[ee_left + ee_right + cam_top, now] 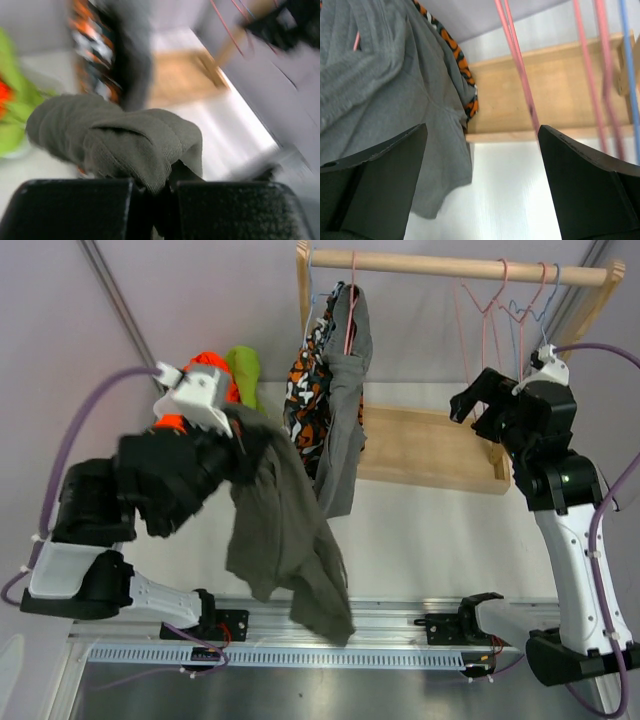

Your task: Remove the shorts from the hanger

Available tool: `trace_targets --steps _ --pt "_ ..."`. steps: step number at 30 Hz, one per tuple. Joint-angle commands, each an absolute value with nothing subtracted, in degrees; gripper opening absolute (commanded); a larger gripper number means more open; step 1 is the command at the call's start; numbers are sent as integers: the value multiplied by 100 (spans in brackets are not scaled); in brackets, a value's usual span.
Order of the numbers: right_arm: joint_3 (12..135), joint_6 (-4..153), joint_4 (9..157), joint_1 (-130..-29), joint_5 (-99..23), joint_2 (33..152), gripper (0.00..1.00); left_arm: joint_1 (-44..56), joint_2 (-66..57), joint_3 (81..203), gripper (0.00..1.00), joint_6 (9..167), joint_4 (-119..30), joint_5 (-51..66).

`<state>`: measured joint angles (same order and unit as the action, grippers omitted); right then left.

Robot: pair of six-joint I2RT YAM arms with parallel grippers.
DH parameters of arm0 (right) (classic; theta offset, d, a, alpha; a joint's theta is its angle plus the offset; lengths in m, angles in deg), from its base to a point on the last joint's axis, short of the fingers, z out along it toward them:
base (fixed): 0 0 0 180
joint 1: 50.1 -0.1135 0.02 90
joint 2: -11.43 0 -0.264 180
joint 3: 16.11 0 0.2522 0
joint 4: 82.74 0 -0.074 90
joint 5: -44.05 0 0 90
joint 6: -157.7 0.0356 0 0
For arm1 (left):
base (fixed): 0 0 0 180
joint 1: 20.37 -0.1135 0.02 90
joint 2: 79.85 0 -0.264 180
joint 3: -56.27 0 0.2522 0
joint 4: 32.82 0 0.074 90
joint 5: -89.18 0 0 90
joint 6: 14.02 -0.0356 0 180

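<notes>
My left gripper [238,440] is shut on a dark grey pair of shorts [285,530], which hangs from it off the rack, above the table's near side. In the left wrist view the grey cloth [125,140] bunches over the closed fingers of that gripper [160,200]. A second grey pair [345,410] hangs on a pink hanger and a camouflage pair [308,390] on a blue one at the wooden rail's left end. My right gripper [462,405] is open and empty beside the bare hangers [495,310]. The right wrist view shows that gripper [482,165], the hanging grey pair [385,90] and the camouflage edge [455,55].
Orange shorts [210,365] and lime green shorts [243,370] lie heaped at the back left, behind my left arm. The wooden rack's base board [430,450] sits on the table under the rail [450,265]. Pink and blue hanger wires [517,65] hang ahead of my right gripper.
</notes>
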<state>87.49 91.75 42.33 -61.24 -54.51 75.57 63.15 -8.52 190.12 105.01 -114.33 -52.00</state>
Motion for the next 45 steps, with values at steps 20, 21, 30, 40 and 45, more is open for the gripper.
trace_targets --steps 20,21,30,40,45 --pt "6261 9732 4852 -6109 -3742 4669 99 171 1540 20916 0 5954 -5557 -3571" --pt "6217 9688 4843 -6109 -3821 4642 99 91 1681 20916 0 6041 -5529 -3589" --pt "6426 9679 5123 -6109 -3769 4650 99 -569 1095 16713 56 7795 -4957 -3896" --pt "8715 9697 5933 -6494 -2774 6467 99 -1088 -213 15267 99 9522 -6811 -2221" --pt "10818 8916 5232 -7943 -4249 8365 99 -1053 -1627 14537 99 9435 -7364 -1639"
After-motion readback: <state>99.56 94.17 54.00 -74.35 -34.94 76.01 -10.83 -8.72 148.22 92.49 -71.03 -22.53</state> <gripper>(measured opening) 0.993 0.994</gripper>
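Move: The left hand, already holding the olive shorts high up, has the white basket with the orange and green shorts some 34 cm ahead, 23 cm to its left and 42 cm below. About 28 cm ahead and 19 cm down hang the camouflage shorts, 4 cm to the right, and the grey shorts, 12 cm to the right. From the empty right hand the grey shorts are some 24 cm left, 11 cm ahead and 10 cm lower; the empty hangers are about 10 cm ahead, 6 cm right and slightly higher. Forward and left in a fast, rising swing, the left hand carries the olive shorts some 35 cm out to the basket, turning nearly 50 degrees counter-clockwise. It then plunges, opens wide on the way down to let go of the shorts, and draws back and up. Meanwhile the right hand, still open, backs away from the empty hangers, dips, then sweeps left and up, turning counter-clockwise. ##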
